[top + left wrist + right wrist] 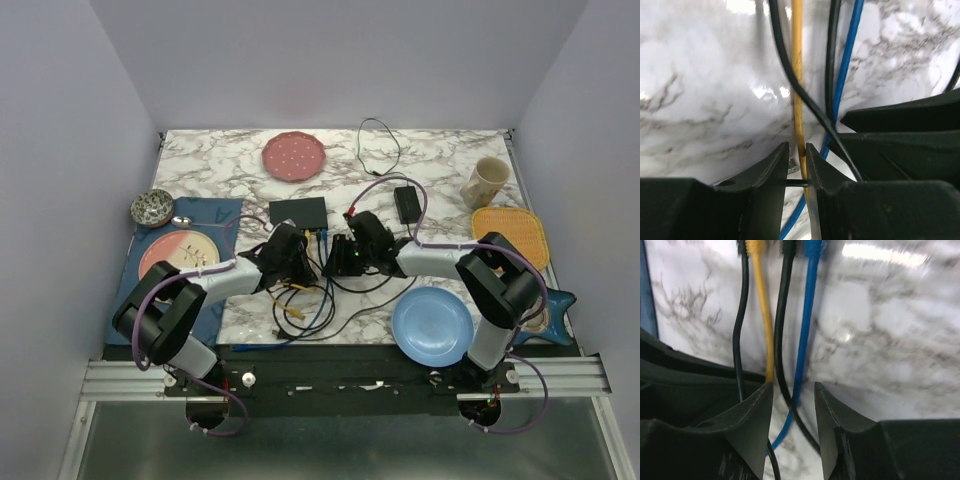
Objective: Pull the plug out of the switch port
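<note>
The switch (297,211) is a flat black box at mid-table, with yellow, blue and black cables running from its near edge toward me. The plug boots show at the top of the right wrist view: a yellow plug (756,245), a blue plug (813,245) and two black ones. My left gripper (796,145) stands just in front of the switch, jaws narrowly apart around the yellow cable (797,75). The cable rests against the right finger, with a gap on its left. My right gripper (793,384) is open beside it, with the blue cable (805,340) and a black cable between its fingers.
A black power brick (407,203) lies right of the switch. A pink plate (294,155) is behind it, and a cup (485,182) and a yellow mat (510,232) are at the right. A blue plate (432,325) is near right. A bowl (152,207) and a blue placemat (222,212) are at the left. Loose cable loops (300,300) lie in front.
</note>
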You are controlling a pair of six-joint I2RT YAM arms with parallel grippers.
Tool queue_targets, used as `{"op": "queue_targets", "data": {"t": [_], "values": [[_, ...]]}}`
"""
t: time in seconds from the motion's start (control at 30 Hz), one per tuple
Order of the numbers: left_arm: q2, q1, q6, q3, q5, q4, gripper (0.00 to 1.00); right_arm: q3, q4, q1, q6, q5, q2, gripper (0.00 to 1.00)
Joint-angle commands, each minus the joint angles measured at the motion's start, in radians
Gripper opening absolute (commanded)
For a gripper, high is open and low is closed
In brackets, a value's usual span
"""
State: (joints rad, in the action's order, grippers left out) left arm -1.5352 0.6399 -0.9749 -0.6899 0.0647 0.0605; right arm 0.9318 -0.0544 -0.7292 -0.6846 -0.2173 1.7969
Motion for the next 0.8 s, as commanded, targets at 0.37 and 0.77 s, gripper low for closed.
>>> {"op": "queue_targets", "data": {"t": [0.37, 0.77], "values": [[0.26, 0.023, 0.025, 0.052, -0.247, 0.33, 0.36, -0.151, 0.034, -0.067, -0.061, 0.12, -0.125, 0.49], [0.167, -0.137, 0.085, -0.341, -0.315, 0.389, 0.99, 0.044, 0.107, 0.119, -0.029, 0.081, -0.125, 0.75]]}}
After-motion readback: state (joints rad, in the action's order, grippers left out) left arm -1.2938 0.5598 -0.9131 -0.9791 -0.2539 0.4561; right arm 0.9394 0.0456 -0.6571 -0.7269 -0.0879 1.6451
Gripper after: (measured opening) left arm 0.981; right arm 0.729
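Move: Both hands are low among the cables. The row of plugs in the near edge of the switch lies about 11 cm straight ahead of the left hand at its height; the switch's middle is some 16 cm ahead and 3 cm left, and the cable coil about 6 cm back and 2 cm left. From the right hand, the plugs are roughly 8 cm ahead and 4 cm left, the power adapter about 15 cm ahead and 17 cm right. Backwards first, low over the table: the left hand draws the cables about 4 cm back and 4 cm left, the right one draws straight back 4 cm, away from the switch. Then both reverse and come free, the left rising about 13 cm while going 10 cm forward, tipping up and opening wide, the right going forward, up and right, turning slightly clockwise and opening further. ##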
